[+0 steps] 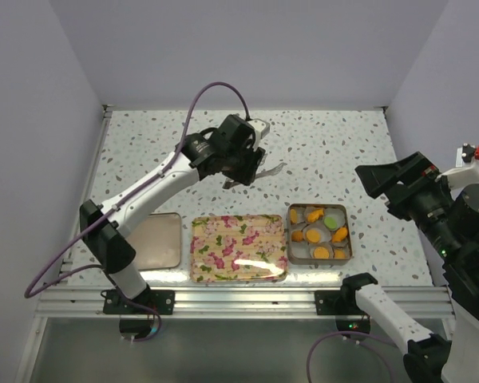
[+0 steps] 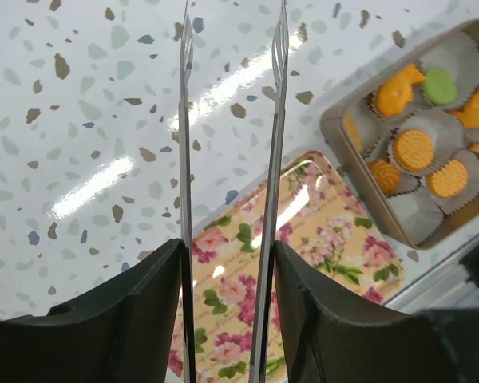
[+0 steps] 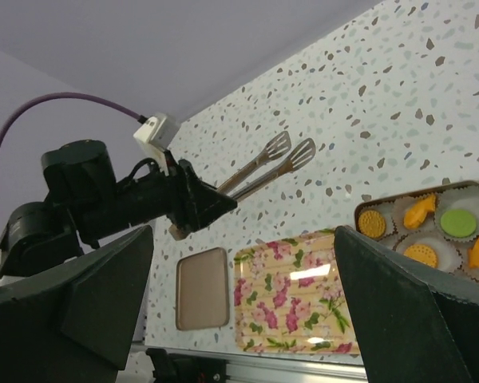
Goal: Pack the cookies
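The cookies point(image 1: 320, 232) lie in white paper cups inside an open rectangular tin point(image 1: 318, 206) at the front right. They are mostly orange, with one light green cookie point(image 2: 440, 85) among them. My left gripper point(image 1: 243, 163) hangs above the table behind a floral tray point(image 1: 238, 247), shut on metal tongs point(image 1: 265, 171). The tong blades point(image 2: 275, 120) stand slightly apart with nothing between them, pointing at bare table behind the tin point(image 2: 327, 128). My right gripper point(image 3: 243, 239) is raised at the right and open, with nothing in it, looking down on the cookies point(image 3: 421, 255) and the tongs point(image 3: 275, 159).
A flat brown lid point(image 1: 156, 239) lies left of the floral tray near the front edge. The floral tray point(image 3: 291, 295) sits between the lid point(image 3: 201, 287) and the tin. White walls close the table's back and sides. A metal rail point(image 1: 239, 299) runs along the front.
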`<state>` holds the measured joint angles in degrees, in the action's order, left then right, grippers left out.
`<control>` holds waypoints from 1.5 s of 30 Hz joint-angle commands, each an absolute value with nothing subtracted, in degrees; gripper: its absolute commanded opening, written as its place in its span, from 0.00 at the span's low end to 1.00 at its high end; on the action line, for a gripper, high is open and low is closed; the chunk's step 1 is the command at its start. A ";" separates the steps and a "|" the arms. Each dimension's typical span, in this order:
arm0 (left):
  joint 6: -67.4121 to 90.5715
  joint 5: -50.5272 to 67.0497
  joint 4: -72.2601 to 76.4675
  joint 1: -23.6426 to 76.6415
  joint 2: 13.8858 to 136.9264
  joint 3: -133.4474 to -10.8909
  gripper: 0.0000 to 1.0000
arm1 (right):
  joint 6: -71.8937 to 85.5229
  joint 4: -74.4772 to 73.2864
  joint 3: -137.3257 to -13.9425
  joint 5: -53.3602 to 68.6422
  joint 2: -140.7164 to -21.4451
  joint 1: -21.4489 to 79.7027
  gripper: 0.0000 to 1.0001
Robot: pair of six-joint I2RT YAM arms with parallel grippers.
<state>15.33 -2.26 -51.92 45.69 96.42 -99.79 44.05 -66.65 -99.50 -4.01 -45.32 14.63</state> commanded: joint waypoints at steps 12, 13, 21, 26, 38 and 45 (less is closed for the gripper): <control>15.47 -2.90 -30.59 30.50 110.91 -98.26 0.54 | 45.88 -73.91 -101.25 -9.84 -42.54 14.68 0.99; 15.56 -2.29 -29.98 29.98 111.53 -97.65 0.54 | 45.79 -74.70 -101.51 -10.28 -42.45 14.68 0.99; 14.24 -1.06 -24.70 25.84 119.53 -95.10 0.54 | 45.53 -76.11 -100.11 -10.99 -41.92 14.68 0.99; 13.54 -0.44 -25.22 23.56 124.27 -97.20 0.56 | 44.92 -76.20 -98.53 -10.90 -41.66 14.68 0.99; 15.28 -4.56 -29.44 21.97 121.92 -98.53 0.85 | 42.37 -74.01 -96.77 -7.74 -43.33 14.59 0.99; 20.21 -10.89 -31.55 22.41 104.35 -84.68 0.87 | 41.92 -69.09 -91.77 -2.48 -44.21 14.68 0.99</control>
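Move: The left hand holds the tongs; the bare patch of table where they will be laid is about 18 cm ahead, 10 cm to its left and some 22 cm below. The floral tray lies roughly 11 cm back and straight under in width, the cookie box about 6 cm back and 21 cm right, the beige tray around 9 cm back and 26 cm left. From the right hand, that patch is some 32 cm ahead, 36 cm left and 44 cm down. The left hand sets the tongs on the bare table beyond the trays and lets go: it sweeps about 18 cm forward and 10 cm left while sinking some 21 cm, turning about 20 degrees counter-clockwise, opens wide there, then starts up, back and left off them. Meanwhile the right hand, empty and wide open, sinks about 6 cm, tilting slightly down. ##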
